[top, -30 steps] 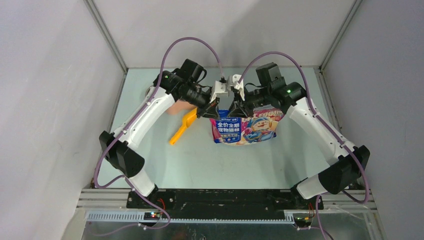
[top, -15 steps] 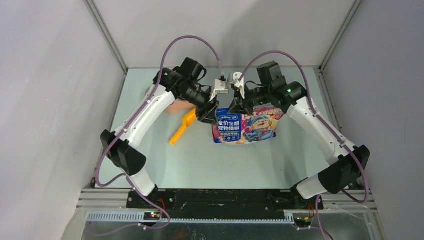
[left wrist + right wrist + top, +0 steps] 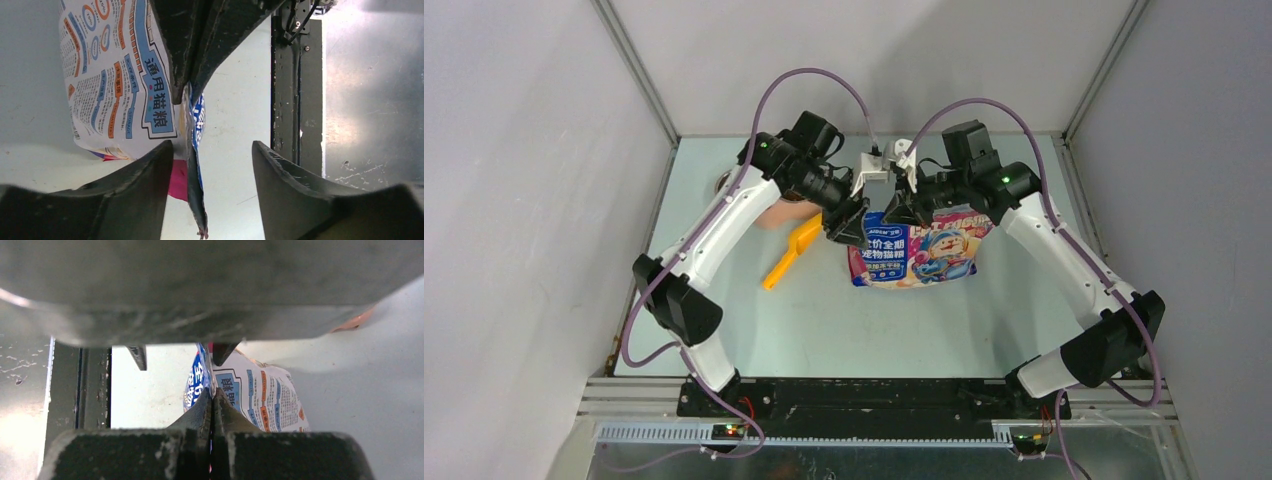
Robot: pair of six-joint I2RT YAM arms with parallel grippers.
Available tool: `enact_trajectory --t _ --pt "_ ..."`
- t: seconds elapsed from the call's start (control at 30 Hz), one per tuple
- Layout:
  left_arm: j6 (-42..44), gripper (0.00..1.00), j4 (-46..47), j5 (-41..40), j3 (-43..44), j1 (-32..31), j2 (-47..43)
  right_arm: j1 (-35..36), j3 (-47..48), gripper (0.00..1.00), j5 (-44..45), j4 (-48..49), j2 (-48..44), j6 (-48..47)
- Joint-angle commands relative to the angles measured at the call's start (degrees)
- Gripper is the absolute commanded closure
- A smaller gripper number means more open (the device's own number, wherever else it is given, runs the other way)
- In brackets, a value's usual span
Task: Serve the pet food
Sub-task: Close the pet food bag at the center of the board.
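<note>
The glossy blue, pink and red pet food bag [image 3: 919, 250] hangs upright over the table's middle; the kibble itself is hidden inside. My right gripper [image 3: 894, 212] is shut on the bag's top seam, and the right wrist view shows its fingers pinched flat on the bag [image 3: 260, 390] at the right gripper [image 3: 212, 397]. My left gripper [image 3: 852, 225] is open beside it. In the left wrist view the bag's torn top edge [image 3: 195, 165] stands loose between the left gripper [image 3: 212, 150] fingers, close to the left one.
An orange scoop [image 3: 789, 252] lies on the table left of the bag. A pink feeder [image 3: 776, 213] shows partly under the left arm. Grey walls enclose the table on three sides, with a black base rail [image 3: 874, 395] at the near edge.
The left gripper has opened and let go of the bag's top edge. The right gripper has shut on that edge. The bag hangs slightly differently.
</note>
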Motion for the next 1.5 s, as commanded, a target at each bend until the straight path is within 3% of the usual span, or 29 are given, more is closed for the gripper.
enact_trajectory --t 0.0,0.1,0.37,0.47,0.7,1.07,1.2,1.47 --pt "-5.3 0.29 8.52 2.52 3.32 -0.45 -3.04 1.44 0.17 1.0 1.35 -3.33 -0.58 -2.17" --pt "-7.51 0.19 13.24 0.48 0.44 -0.13 -5.65 1.49 -0.1 1.0 1.24 -3.28 -0.71 -2.21" --pt "-13.02 0.14 23.56 -2.42 -5.44 -0.26 -9.19 1.37 -0.4 1.0 0.33 -2.87 -0.56 -1.71" --pt "-12.94 0.07 24.51 -3.48 -6.2 -0.26 -10.0 1.42 -0.59 1.0 0.64 -2.96 -0.84 -1.76" --pt "-17.23 0.01 35.35 0.33 -14.85 0.82 -14.98 0.21 -1.21 1.0 -1.21 -1.89 -1.11 -0.69" --pt "-14.76 0.02 30.73 2.89 -13.6 0.72 -12.64 -1.92 -2.79 1.0 -6.71 0.85 -2.6 1.4" --pt "-10.63 0.03 25.18 0.27 -11.32 -0.09 -10.77 -2.19 -2.26 1.0 -7.59 0.41 -2.63 1.56" --pt "-8.78 0.08 23.68 -4.64 -11.76 -0.64 -9.98 -3.65 -2.16 1.0 -11.08 0.02 -2.66 1.92"
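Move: The pet food bag stands with its middle about 12 cm right of the left hand, 2 cm ahead and some 10 cm below; from the right hand it is roughly 8 cm to the right, level in reach and 10 cm lower. From the left hand, the yellow scoop lies about 15 cm left, 9 cm ahead and 18 cm down, and the pink bowl stand around 20 cm left, 21 cm ahead and 16 cm down. The bag's top edge stays pinched in the right hand's shut fingers, which hold almost still. Around its loose left end, already free, the left fingers spread from half to wide open; that hand shifts about 2.5 cm forward, then rises some 5 cm and sinks back 2 cm, drifting slightly right as its fingers tilt 10 to 15 degrees nearer level. ##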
